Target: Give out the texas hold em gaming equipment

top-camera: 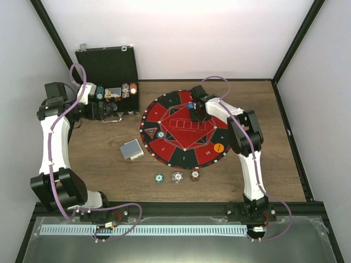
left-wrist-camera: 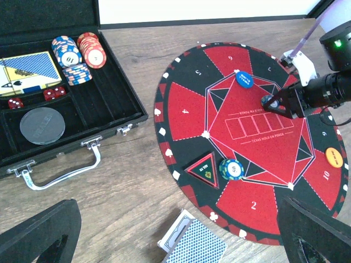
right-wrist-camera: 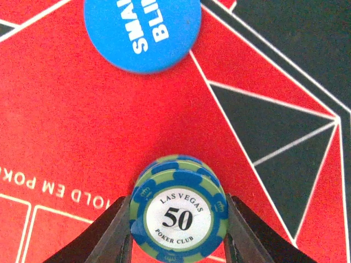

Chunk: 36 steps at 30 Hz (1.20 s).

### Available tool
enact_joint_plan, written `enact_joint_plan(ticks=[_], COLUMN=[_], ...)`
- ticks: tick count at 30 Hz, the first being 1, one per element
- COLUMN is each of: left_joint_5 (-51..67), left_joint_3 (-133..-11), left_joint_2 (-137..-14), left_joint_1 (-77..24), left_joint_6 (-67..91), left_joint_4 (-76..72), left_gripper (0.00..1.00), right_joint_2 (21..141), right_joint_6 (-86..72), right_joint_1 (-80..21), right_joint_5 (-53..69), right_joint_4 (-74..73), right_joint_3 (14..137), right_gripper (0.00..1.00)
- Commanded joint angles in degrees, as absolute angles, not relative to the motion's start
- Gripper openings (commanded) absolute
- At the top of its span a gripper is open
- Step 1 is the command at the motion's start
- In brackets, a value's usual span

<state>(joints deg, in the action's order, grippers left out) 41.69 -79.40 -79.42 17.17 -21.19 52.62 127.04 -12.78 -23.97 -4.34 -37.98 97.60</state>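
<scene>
My right gripper [right-wrist-camera: 179, 233] is shut on a small stack of green-and-blue "50" poker chips [right-wrist-camera: 178, 216], one finger [right-wrist-camera: 112, 235] pressing on each side, over the red centre of the mat [top-camera: 164, 112]. Just beyond the stack lies the blue "small blind" disc [right-wrist-camera: 142, 27]. An orange disc [top-camera: 218, 147] and another green chip [left-wrist-camera: 231, 169] also sit on the mat. Three chips, green [top-camera: 159, 177], white [top-camera: 176, 176] and brown [top-camera: 194, 175], lie on the wood in front of it. The card deck [left-wrist-camera: 194, 244] lies below my left gripper [left-wrist-camera: 178, 230], which is open and empty.
The open black case [left-wrist-camera: 118, 98] at the back left holds chip stacks [left-wrist-camera: 77, 52], a boxed deck, red dice and a grey disc. A triangular green marker [left-wrist-camera: 204, 170] sits on the mat next to the green chip. Frame rails border the table.
</scene>
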Motion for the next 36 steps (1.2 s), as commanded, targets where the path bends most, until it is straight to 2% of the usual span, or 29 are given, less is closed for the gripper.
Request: enact_joint_plan(ticks=[1,10,15,17,21,23,28,32,36], left_joint_5=[42.97,42.98,42.97,42.94,42.98,42.78,42.36,42.17,41.69], left_joint_3=[-80.77,-81.0,-81.05,-81.04,-81.19,-81.37,-82.05,-81.88,-81.4], left_joint_2=[-80.08,-80.6,-80.49,-80.45,-80.02,-79.94,-80.4,-79.91,-79.37], left_joint_1=[17.44,17.42,17.4,17.47,17.46,17.4,17.41,17.44,17.53], left_joint_6=[-21.04,-20.99,-21.2,-21.28,-21.39,-21.42,-21.58,-21.6,-21.42], left_joint_4=[52.3,51.86,52.07,52.27,52.57,52.72,54.09,54.41,54.32], left_gripper=[1.0,1.0,1.0,1.0,1.0,1.0,1.0,1.0,1.0], right_joint_2=[130.38,136.42,136.18,135.87,135.35,133.96,126.36,115.93,106.19], right_joint_6=[-13.0,-12.99,-13.35,-12.71,-12.59,-13.02,-14.46,-16.12,-17.23], right_joint_1=[-23.93,-23.91,-23.92,-23.91,-23.9,-23.98,-24.98,-28.87,-37.99], right_joint_5=[-4.95,-5.89,-5.97,-5.51,-4.71,-4.72,-6.12,-7.46,-8.82], right_joint_4=[-38.18,-40.56,-40.52,-40.51,-41.95,-42.37,-43.48,-41.99,-40.36], right_joint_3=[102.18,112.02,111.46,111.11,112.13,112.16,109.28,99.25,87.21], right_gripper=[0.25,0.21,0.2,0.29,0.63,0.72,0.79,0.8,0.81])
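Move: The Small Blind button, which the held chip stack is headed for, lies about 8 cm ahead of the right hand and 3 cm to its left, roughly 1 cm lower. The other chip stack on the mat is some 16 cm left and 7 cm back; the orange button is about 14 cm back and 8 cm right. From the idle left hand, the Small Blind button lies roughly 19 cm ahead, 38 cm right and 26 cm below. The chip stack, already pinched in the right fingers, is slid about 4.5 cm over the mat, forward and somewhat left towards the Small Blind button, at unchanged height. There the fingers pause and open to let go of it; the empty hand then climbs some 8 cm and speeds back about 7 cm towards its base, tipping up slightly. ##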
